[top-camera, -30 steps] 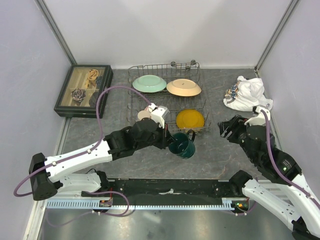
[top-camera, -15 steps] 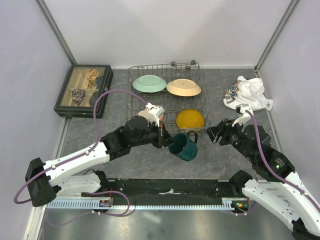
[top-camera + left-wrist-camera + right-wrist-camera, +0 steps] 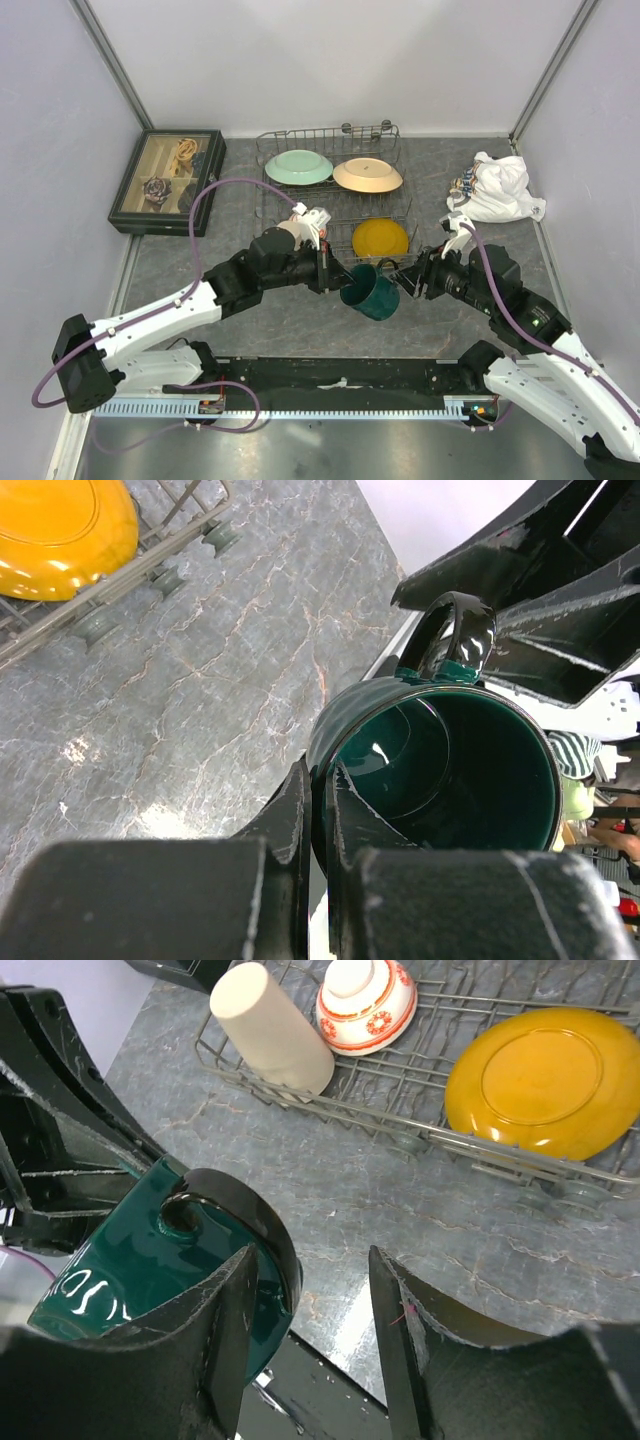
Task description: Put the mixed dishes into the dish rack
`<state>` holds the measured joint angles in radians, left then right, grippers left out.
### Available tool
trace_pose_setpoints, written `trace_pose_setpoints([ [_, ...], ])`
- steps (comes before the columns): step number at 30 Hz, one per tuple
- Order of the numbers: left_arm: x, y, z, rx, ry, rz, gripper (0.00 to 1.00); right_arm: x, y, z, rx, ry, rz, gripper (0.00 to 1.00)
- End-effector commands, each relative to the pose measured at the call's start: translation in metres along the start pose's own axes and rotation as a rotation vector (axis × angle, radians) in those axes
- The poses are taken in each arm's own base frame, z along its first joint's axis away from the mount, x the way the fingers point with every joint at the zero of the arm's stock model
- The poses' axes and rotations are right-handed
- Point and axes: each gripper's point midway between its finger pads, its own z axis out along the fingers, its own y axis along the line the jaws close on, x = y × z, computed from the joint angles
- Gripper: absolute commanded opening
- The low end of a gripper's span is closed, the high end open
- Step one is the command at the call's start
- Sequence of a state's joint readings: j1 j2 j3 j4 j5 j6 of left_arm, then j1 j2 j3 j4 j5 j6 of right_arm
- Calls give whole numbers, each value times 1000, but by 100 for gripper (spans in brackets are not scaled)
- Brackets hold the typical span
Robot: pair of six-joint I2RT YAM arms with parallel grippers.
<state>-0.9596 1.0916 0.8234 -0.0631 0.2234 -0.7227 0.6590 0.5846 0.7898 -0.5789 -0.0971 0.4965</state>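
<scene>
The dark green mug hangs above the table in front of the dish rack. My left gripper is shut on its rim, one finger inside and one outside. My right gripper stands open beside the mug, its left finger against the mug's handle and part of the handle showing in the gap. In the rack lie the pale green plate, tan plate, yellow plate, beige cup and white bowl with a red-orange pattern.
A dark glass-topped display box sits at the back left. A white cloth bundle lies at the back right. Grey walls close in both sides and the back. A black strip runs along the near table edge.
My right arm has swung left from the right side up to the mug's handle, its jaws narrowing a little. The left gripper has carried the mug slightly right.
</scene>
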Motion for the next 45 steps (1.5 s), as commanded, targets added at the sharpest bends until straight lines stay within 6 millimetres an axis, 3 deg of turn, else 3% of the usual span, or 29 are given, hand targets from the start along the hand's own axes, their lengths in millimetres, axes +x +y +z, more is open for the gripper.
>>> trace_pose_setpoints([
  [1, -35, -45, -5, 156, -99, -5, 2, -3, 9, 3, -54, -10, -19, 56],
  [9, -35, -51, -1, 196, -86, -9, 1, 4, 8, 11, -61, 6, -10, 48],
  [17, -33, -55, 1, 219, -76, -14, 1, 4, 8, 19, -63, 11, 5, 25],
  [20, -32, -53, 1, 214, -74, -17, 3, 3, 8, 19, -58, 10, 10, 8],
  [21, -31, -51, 1, 209, -72, -17, 5, 2, 8, 19, -57, 8, 12, 0],
  [28, -29, -44, 3, 178, -73, -16, 44, -7, 11, 17, -48, -9, 30, 0],
  [34, -37, -34, -4, 101, -110, 15, 64, -13, 10, 15, -36, -21, 18, 0],
  [40, -56, -24, -29, -13, -196, 70, 76, -12, 6, 15, -12, -17, 6, 0],
  [45, -62, -13, -45, -84, -234, 121, 78, -11, 2, 19, 13, -8, 19, 0],
])
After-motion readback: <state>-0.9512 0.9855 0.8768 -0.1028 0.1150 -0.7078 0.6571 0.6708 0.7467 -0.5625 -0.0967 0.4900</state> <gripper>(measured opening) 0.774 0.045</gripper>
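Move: The green mug, its rim pinched in the left fingers, has its middle about 4 cm right, 3 cm back and 3 cm below the left hand; from the open right hand it is some 4 cm left, 3 cm back and 3 cm below. The mug's handle is nearer the right hand, about 1 cm ahead, 2 cm left and 1 cm below. The yellow plate in the rack is roughly 8 cm ahead of the right hand, 1 cm left and 12 cm lower. Right fingers pinch the mug's handle, then sink about 3 cm; left fingers open off its rim, rising about 5 cm. ##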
